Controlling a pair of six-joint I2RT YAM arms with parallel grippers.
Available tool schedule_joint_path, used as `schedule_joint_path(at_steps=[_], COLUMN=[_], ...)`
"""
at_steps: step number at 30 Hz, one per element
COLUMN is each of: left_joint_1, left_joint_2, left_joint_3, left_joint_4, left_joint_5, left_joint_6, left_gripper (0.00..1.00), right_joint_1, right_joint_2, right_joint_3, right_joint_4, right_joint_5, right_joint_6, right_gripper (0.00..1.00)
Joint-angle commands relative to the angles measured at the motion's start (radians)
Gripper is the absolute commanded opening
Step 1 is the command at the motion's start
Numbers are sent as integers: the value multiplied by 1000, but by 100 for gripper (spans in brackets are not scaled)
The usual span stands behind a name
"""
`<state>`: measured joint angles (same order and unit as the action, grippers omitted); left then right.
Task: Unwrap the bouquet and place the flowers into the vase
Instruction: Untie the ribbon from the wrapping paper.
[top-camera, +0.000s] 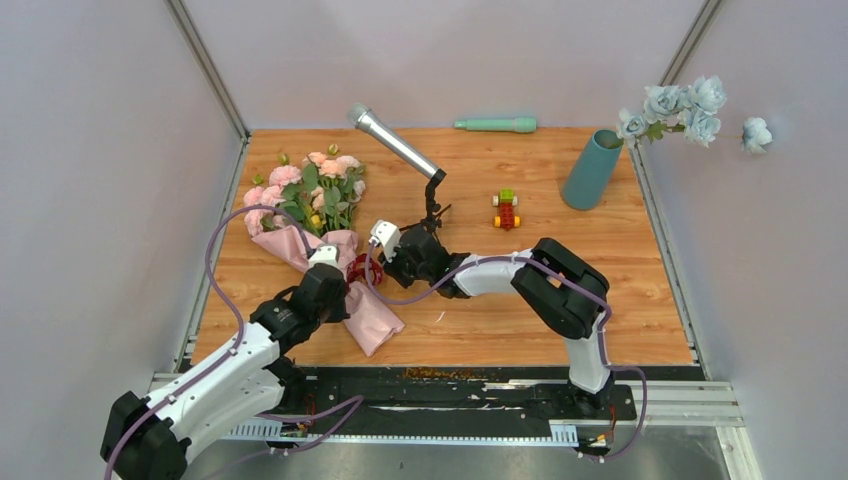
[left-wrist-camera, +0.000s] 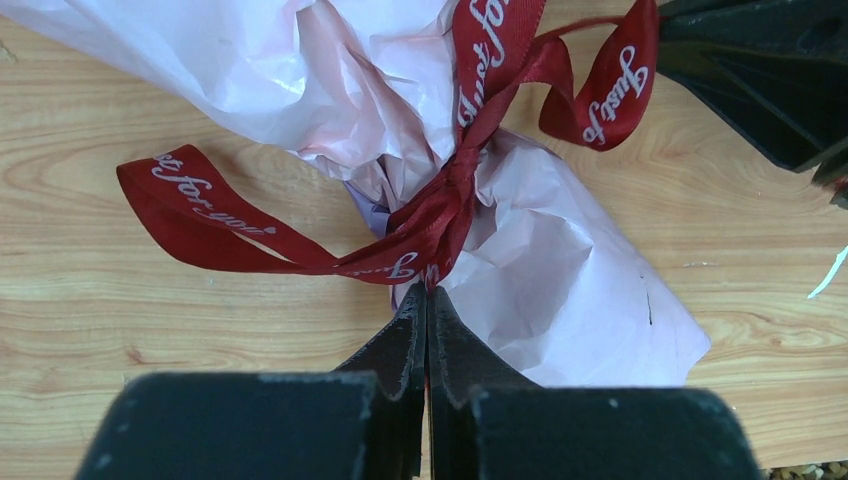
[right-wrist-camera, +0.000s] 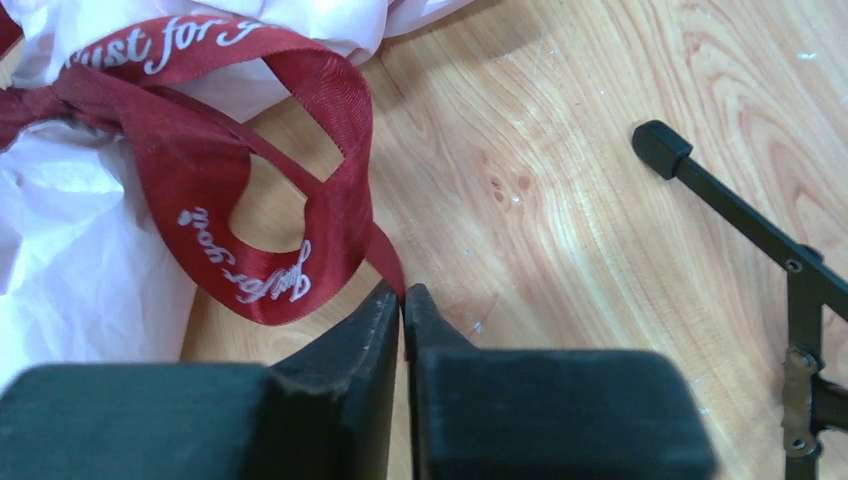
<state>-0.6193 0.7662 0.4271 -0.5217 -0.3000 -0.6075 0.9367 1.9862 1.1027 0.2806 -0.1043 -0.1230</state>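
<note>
The bouquet's flowers (top-camera: 315, 190) lie at the table's left, their stems in a pink-lilac wrap (top-camera: 372, 325) tied with a dark red ribbon (top-camera: 358, 270). My left gripper (left-wrist-camera: 427, 292) is shut on the ribbon (left-wrist-camera: 440, 200) just below its knot, over the crumpled wrap (left-wrist-camera: 560, 280). My right gripper (right-wrist-camera: 403, 292) is shut on a ribbon tail (right-wrist-camera: 385, 262) that runs from a loop (right-wrist-camera: 200, 180) down between its fingertips. Both grippers meet at the knot in the top view, left (top-camera: 343, 268) and right (top-camera: 374, 264). The teal vase (top-camera: 590, 170) stands far right.
A microphone (top-camera: 395, 140) on a black stand (right-wrist-camera: 740, 215) rises just behind my right gripper. A small toy car (top-camera: 506, 210) sits mid-table and a mint-green rod (top-camera: 495, 124) lies at the back edge. Pale blue flowers (top-camera: 690, 105) hang beside the vase.
</note>
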Motion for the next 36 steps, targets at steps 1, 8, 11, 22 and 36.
schedule_joint_path(at_steps=[1,8,11,22,36], left_joint_1=[5,49,68,98,139], left_joint_2=[10,7,3,-7,-43], left_joint_3=[10,8,10,16,6], left_joint_4=[38,65,82,59,24], left_joint_5=[3,38,59,68,65], left_joint_6=[8,5,1,-1,-1], left_gripper=[0,0,0,0,0], right_joint_1=[15,23,23,31,32], right_joint_2=[7,-43,-65,-106,-137], right_joint_3=[38,3,-16,-63,-106], right_joint_4=[3,2,0,-14,-6], right_joint_5=[35,92,103,222,325], right_joint_6=[-13,12,38,90,117], right_gripper=[1,0,0,0,0])
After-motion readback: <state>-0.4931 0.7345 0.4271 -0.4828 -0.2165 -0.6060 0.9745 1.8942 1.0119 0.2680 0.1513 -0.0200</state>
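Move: The left hand already holds one end of the ribbon; the knot lies about 5 cm ahead of it, 2 cm to its right and 3 cm lower. From the right hand, which is at the ribbon tail, the knot is some 7 cm left and 4 cm back, at nearly the same height. The tripod's nearest foot stands about 8 cm ahead of the right hand and 1 cm to its right; the flowers lie 14 cm ahead and 14 cm left. Right shuts on the ribbon tail, pulls 3 cm right, turning clockwise; left, still pinching ribbon, eases forward-up. ##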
